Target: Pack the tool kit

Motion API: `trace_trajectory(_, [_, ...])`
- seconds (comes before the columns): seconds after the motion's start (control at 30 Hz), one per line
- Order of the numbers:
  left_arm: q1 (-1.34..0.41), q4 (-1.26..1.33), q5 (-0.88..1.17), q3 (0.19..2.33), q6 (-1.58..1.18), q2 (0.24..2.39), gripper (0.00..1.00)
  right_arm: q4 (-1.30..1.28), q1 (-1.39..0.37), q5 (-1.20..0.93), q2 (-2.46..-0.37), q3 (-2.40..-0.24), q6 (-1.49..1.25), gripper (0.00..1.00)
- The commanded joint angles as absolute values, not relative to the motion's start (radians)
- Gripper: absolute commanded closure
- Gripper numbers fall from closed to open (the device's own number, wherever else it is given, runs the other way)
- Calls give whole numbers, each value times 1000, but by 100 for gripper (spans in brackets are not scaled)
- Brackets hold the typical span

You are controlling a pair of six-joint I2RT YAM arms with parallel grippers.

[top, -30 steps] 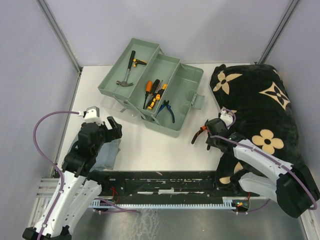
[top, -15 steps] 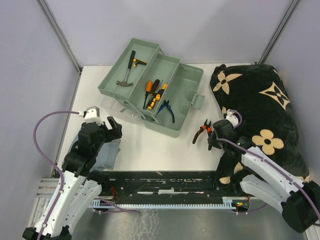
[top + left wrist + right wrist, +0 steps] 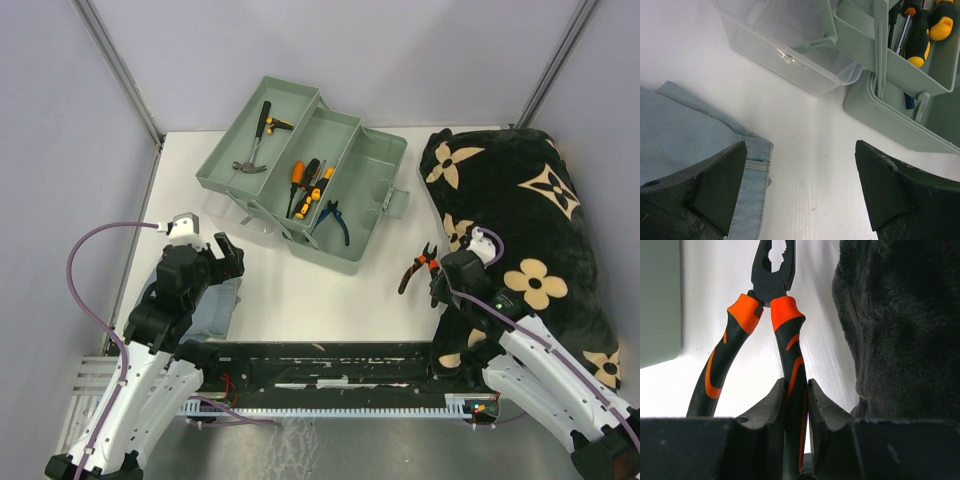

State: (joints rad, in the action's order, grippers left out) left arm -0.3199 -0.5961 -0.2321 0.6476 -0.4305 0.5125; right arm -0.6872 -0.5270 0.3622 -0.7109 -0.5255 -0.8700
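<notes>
The pale green toolbox [image 3: 377,178] stands unfolded at the back of the table. A hammer [image 3: 255,150] lies in its left tray, orange-black screwdrivers [image 3: 305,185] lie in the middle tray, and blue-handled pliers [image 3: 336,221] lie in the right compartment. My right gripper [image 3: 437,279] is shut on one handle of the orange-black pliers [image 3: 418,268], to the right of the box. In the right wrist view the pliers [image 3: 772,295] point away from the gripper [image 3: 796,385] above the white table. My left gripper [image 3: 226,256] is open and holds nothing. In its wrist view the gripper [image 3: 800,146] hangs in front of the toolbox [image 3: 890,125].
A black blanket with beige flowers [image 3: 520,220] fills the right side, close against my right gripper, and shows dark in the right wrist view [image 3: 900,325]. A folded grey-blue cloth [image 3: 215,305] lies under the left arm. The translucent lid [image 3: 785,40] sticks out on the box's near left.
My right gripper has carried the orange-black pliers to the right, away from the toolbox and toward the blanket. The left arm has not moved.
</notes>
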Motion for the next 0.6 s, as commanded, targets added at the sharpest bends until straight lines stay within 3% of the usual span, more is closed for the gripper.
trace_trajectory(0.0, [-316,-553,-224,644,-463,516,5,-596,-524,354,-617,-578,-851,98])
trace_trajectory(0.37, [-316,-553,-221,644,-463,518,6,-474,-524,200,-450,-583,-780,98])
trace_trajectory(0.57, [-316,-553,-215,646,-463,523,6,-395,-524,94,-661,-723,-634,98])
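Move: The right hand already holds the orange-black pliers by one handle, clear of the table. The toolbox's empty low compartment lies some 17 cm ahead and 17 cm to the left, about 3 cm lower. In it the blue pliers lie 14 cm ahead and 20 cm left; the box latch is 17 cm ahead, 8 cm left. From the idle left hand the compartment is about 10 cm ahead, 23 cm right and 12 cm below. Still pinching one handle, the right hand rises about 6 cm and swings leftward towards the toolbox, fingers tipping up. ##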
